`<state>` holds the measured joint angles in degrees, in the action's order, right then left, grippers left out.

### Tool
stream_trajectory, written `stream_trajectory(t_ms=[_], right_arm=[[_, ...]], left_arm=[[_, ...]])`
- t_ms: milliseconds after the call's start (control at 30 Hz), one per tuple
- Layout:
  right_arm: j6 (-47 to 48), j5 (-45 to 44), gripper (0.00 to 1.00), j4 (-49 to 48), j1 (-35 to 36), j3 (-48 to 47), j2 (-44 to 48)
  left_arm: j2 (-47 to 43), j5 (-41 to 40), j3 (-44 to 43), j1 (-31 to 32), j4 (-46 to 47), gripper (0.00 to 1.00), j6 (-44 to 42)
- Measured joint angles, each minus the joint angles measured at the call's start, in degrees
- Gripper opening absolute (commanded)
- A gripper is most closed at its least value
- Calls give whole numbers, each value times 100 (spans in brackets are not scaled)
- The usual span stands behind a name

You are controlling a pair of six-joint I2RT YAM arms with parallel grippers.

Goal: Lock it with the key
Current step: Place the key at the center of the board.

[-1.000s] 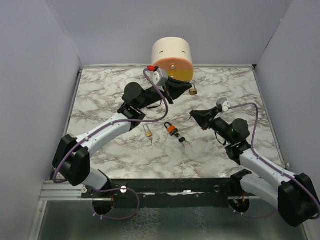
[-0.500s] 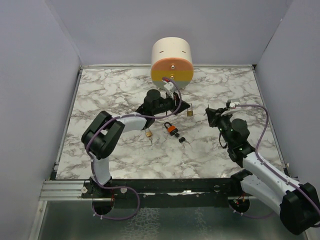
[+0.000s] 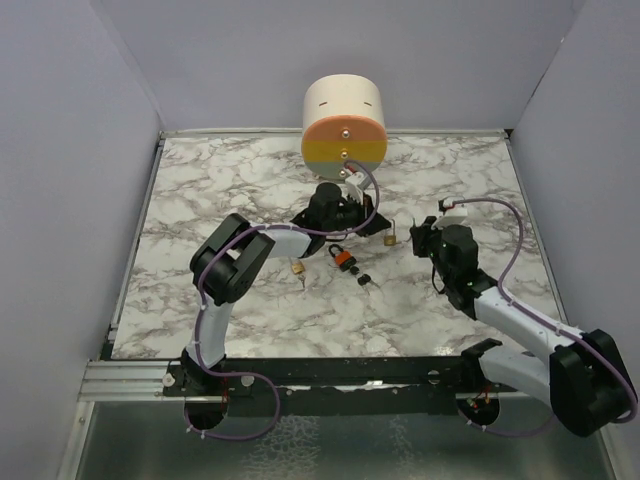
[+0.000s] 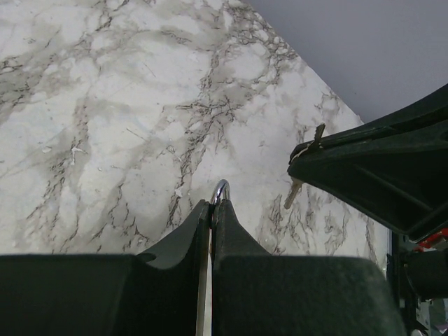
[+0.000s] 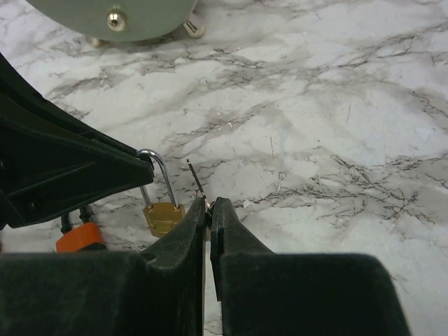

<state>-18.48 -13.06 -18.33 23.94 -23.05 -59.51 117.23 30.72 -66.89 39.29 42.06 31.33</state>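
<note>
A small brass padlock [image 3: 388, 238] [image 5: 163, 217] hangs by its silver shackle [image 4: 221, 190] from my left gripper [image 3: 377, 227] [image 4: 212, 204], which is shut on the shackle above the table's middle. My right gripper [image 3: 414, 241] [image 5: 208, 203] is just to the right of it, facing it, and is shut on a small thin key [image 5: 196, 178] [image 4: 294, 192]. The key's tip stands a little apart from the padlock body. A black-headed key bunch [image 3: 365, 280] lies loose on the marble next to an orange padlock [image 3: 343, 259] [image 5: 80, 238].
A round cream box with an orange and yellow front [image 3: 344, 125] stands at the back centre, just behind the left wrist. Another brass padlock [image 3: 296, 267] lies on the marble table [image 3: 200, 200] left of the orange one. Grey walls close in both sides and the back.
The left arm has folded and carried the brass padlock from beside the round box toward the table's middle. The right gripper has drawn back to the right and now faces the padlock.
</note>
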Motion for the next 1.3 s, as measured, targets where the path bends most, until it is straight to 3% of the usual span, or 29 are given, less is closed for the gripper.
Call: stream_trajectory(t_ms=[333, 600, 900, 1000, 1167, 1300], right_arm=[[-210, 9, 2, 166, 0, -262, -796], [-337, 74, 2, 225, 0, -389, -1191], [-566, 352, 2, 251, 0, -389, -1681], [-623, 426, 2, 254, 0, -389, -1947], [-682, 507, 2, 280, 0, -411, -2262], [-704, 525, 15, 284, 0, -481, -2363]], left_arm=[[385, -457, -210, 160, -822, 10, -267], [599, -699, -361, 160, -898, 24, -343], [693, -879, -378, 160, -1032, 31, -407], [693, -914, -387, 160, -1045, 47, -420], [693, -935, -400, 160, -1045, 54, -511], [693, -955, -400, 160, -1045, 56, -553]])
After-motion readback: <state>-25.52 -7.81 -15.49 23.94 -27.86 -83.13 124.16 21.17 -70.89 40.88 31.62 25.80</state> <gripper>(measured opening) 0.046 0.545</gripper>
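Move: The left hand holds the brass padlock by its shackle, and the bare table spot for it lies about 12 cm below and 2 cm ahead. The right hand pinches the key; its table spot is roughly 12 cm below and 2 cm left, level fore and aft. From the right hand, the brass padlock hangs 6 cm left, 2 cm ahead, 3 cm lower; on the table the orange padlock is 16 cm left, 2 cm ahead, the black key 11 cm left, 4 cm back. Left lowers the brass padlock about 8 cm and opens; right, still pinching the key, sinks some 11 cm, tipping down. ##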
